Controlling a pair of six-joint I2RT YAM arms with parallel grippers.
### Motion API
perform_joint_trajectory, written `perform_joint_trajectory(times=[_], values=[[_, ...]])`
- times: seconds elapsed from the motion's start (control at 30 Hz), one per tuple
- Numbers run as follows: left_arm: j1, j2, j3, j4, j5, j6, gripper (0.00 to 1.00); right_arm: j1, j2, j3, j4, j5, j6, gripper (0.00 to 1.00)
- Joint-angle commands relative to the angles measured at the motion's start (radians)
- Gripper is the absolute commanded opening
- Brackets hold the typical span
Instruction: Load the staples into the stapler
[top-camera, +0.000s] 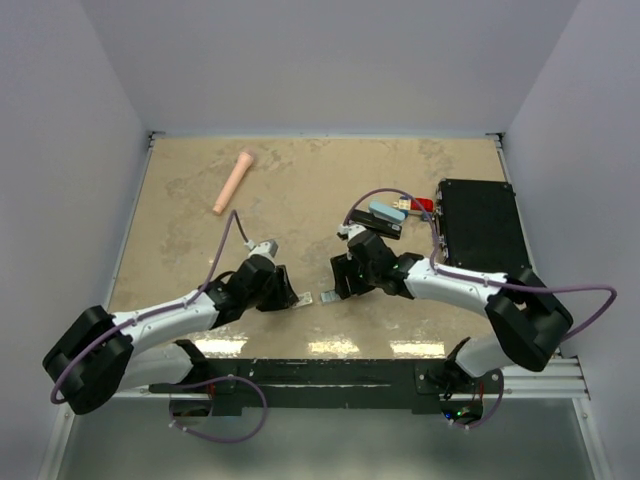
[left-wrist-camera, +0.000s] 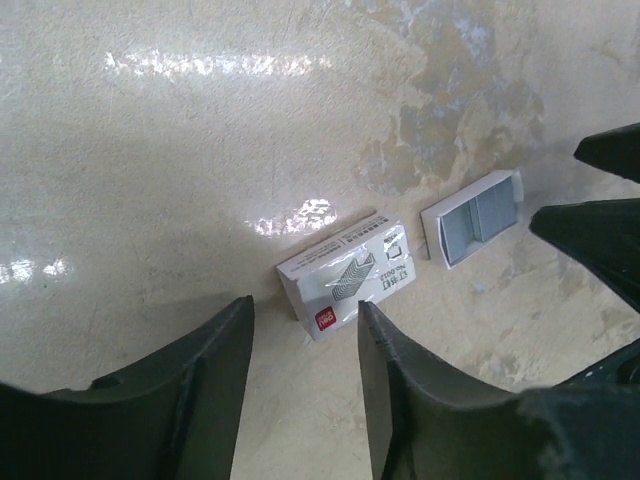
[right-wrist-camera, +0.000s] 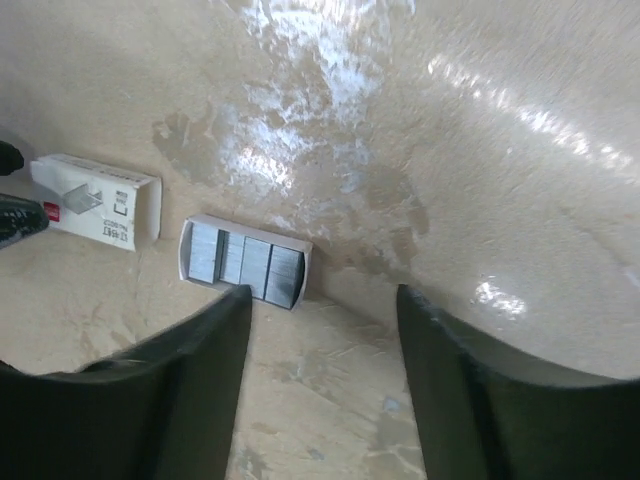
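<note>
The staples are a tiny white box with reddish print (left-wrist-camera: 350, 275) and an open tray of grey-blue staple strips (left-wrist-camera: 473, 218), lying side by side on the beige table. In the top view the box (top-camera: 303, 299) and the tray (top-camera: 327, 297) lie between my two grippers. My left gripper (left-wrist-camera: 305, 310) is open and empty, just short of the box. My right gripper (right-wrist-camera: 322, 295) is open and empty, its left finger beside the tray (right-wrist-camera: 243, 262); the box (right-wrist-camera: 95, 200) lies beyond it. A blue and black stapler (top-camera: 385, 215) lies behind the right arm.
A black case (top-camera: 480, 225) stands at the right edge, with a small red item (top-camera: 422, 205) beside the stapler. A pink cylinder (top-camera: 233, 180) lies at the back left. White walls ring the table.
</note>
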Motion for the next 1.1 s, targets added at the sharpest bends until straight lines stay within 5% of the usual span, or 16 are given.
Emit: perform_joint_trajectory(times=[0.0,0.17,0.37,0.5,0.97,1.07], values=[[0.007,-0.076,0.043,-0.048,-0.043,0.036,0.58,-0.023,-0.083,0.112,-0.072,0.082,-0.052,0.77],[0.01,-0.166,0.165,-0.189,-0.16,0.101,0.82,-0.13,-0.129,0.187,-0.13,0.076,-0.151,0.98],[0.009,-0.277,0.371,-0.436,-0.402,0.251,0.86,-0.25,-0.064,0.328,-0.147,0.114,-0.3,0.98],[0.009,-0.36,0.426,-0.446,-0.496,0.415,0.92,-0.28,0.056,0.434,-0.158,0.159,-0.362,0.99],[0.015,-0.489,0.33,-0.364,-0.582,0.578,1.0,-0.294,0.409,0.739,-0.264,0.02,-0.692,0.98],[0.026,-0.487,0.327,-0.372,-0.602,0.57,1.0,-0.296,0.455,0.784,-0.3,0.031,-0.733,0.91]])
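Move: The black stapler lies about 20 cm ahead of the right hand and 7 cm to its right, barely lower; the blue stapler stands about 3 cm farther out and 3 cm right of it. From the right hand the loose staples lie 3 cm left and 1 cm back, the staple box 9 cm left and 2 cm back. From the left hand the black stapler is roughly 22 cm ahead and 19 cm right, the box only 2 cm right and level with it. The right hand lifts away from the staples and arcs about 20 cm forward and slightly right, climbing some 12 cm before sinking about 7 towards the black stapler's left end, fingers spreading wide and wrist tilting. Meanwhile the left hand backs off the staple box, rising about 20 cm, then swinging left and a little forward as its fingers open fully and tip up by some 40 degrees. ##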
